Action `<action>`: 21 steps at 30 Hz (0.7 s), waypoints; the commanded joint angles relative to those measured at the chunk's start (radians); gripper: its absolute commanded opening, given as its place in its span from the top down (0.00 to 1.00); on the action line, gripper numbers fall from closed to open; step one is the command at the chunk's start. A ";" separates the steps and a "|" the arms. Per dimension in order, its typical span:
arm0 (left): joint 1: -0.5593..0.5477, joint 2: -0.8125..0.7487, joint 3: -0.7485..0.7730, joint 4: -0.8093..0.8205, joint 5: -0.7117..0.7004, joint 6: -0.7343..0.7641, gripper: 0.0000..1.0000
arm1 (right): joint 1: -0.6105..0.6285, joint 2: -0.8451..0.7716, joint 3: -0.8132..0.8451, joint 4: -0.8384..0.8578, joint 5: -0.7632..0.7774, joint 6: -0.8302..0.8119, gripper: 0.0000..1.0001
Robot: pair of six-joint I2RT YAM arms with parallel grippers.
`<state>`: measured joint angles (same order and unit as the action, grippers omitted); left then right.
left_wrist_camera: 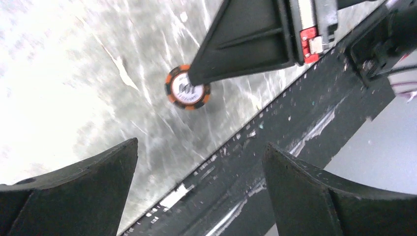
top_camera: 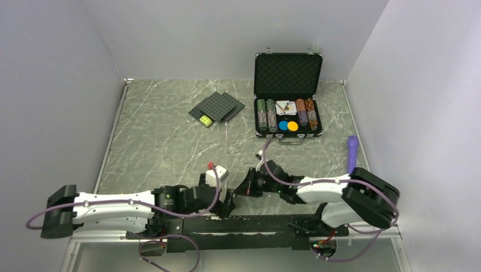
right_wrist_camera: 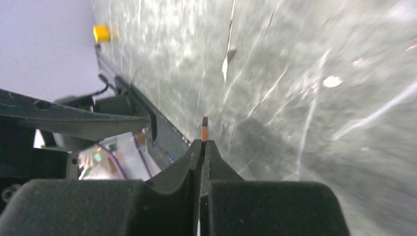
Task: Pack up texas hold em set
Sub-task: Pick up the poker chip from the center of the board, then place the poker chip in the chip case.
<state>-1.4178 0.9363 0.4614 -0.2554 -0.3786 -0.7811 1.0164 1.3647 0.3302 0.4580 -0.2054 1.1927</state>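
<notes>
The black, silver-edged briefcase [top_camera: 288, 71] lies open at the back right. Its foam tray holds rows of poker chips [top_camera: 266, 114], cards [top_camera: 285, 105], a blue disc [top_camera: 282, 126] and a yellow disc [top_camera: 292, 126]. My right gripper [right_wrist_camera: 204, 143] is shut on an orange-and-black chip [right_wrist_camera: 204, 129], seen edge-on above its tips. In the left wrist view that chip [left_wrist_camera: 184, 96] shows face-on, hanging just above the table with the right fingers [left_wrist_camera: 246, 39] pinching it. My left gripper [left_wrist_camera: 200, 145] stands wide open and empty, close in front of the chip near the table's front edge.
Dark grey studded plates [top_camera: 216, 107] with a yellow-green brick [top_camera: 205, 120] lie at the back centre. The black mounting rail [top_camera: 255, 224] runs along the near edge, right under both grippers. Grey walls close in the table on three sides.
</notes>
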 commanded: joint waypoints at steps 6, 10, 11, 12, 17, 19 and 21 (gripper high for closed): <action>0.490 -0.010 0.263 -0.221 0.377 0.440 0.01 | -0.388 -0.299 0.291 -0.703 0.263 -0.393 1.00; 0.692 0.087 0.408 -0.249 0.485 0.564 0.01 | -0.643 -0.272 0.441 -0.863 0.300 -0.488 1.00; 0.719 0.097 0.429 -0.233 0.483 0.590 0.01 | -0.700 -0.260 0.478 -0.888 0.319 -0.500 1.00; 0.740 0.103 0.444 -0.220 0.477 0.612 0.00 | -0.750 -0.246 0.511 -0.903 0.339 -0.510 1.00; 0.790 0.118 0.452 -0.155 0.425 0.683 0.01 | -0.985 -0.132 0.636 -0.912 0.367 -0.491 1.00; 0.806 0.118 0.432 -0.140 0.419 0.683 0.01 | -1.030 -0.074 0.676 -0.894 0.388 -0.468 1.00; 0.808 0.117 0.438 -0.166 0.406 0.699 0.01 | -1.064 -0.016 0.700 -0.868 0.403 -0.442 1.00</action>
<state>-0.6239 1.0531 0.8940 -0.4347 0.0303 -0.1547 0.0044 1.2671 0.9607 -0.3943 0.1444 0.7307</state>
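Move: The right gripper already holds the poker chip at its fingertips. The spot to reach, the near end of the case's right-hand chip row, lies about 28 cm ahead of it, 32 cm to its right and 2 cm lower. The yellow disc is some 9 cm left of that spot and level with it; the middle of the purple chip row is 5 cm left and 3 cm farther out. From the open left gripper the spot is roughly 31 cm ahead, 38 cm right and 5 cm below. Keep the chip pinched in the nearly shut right gripper and sweep it away from the left hand to the case's near right corner, about 32 cm right and 25 cm forward, rising 11 cm and turning it clockwise some 55 degrees so the fingers swing forward. Meanwhile send the empty left gripper forward and up, drifting left, towards the yellow block, fingers still wide open. ##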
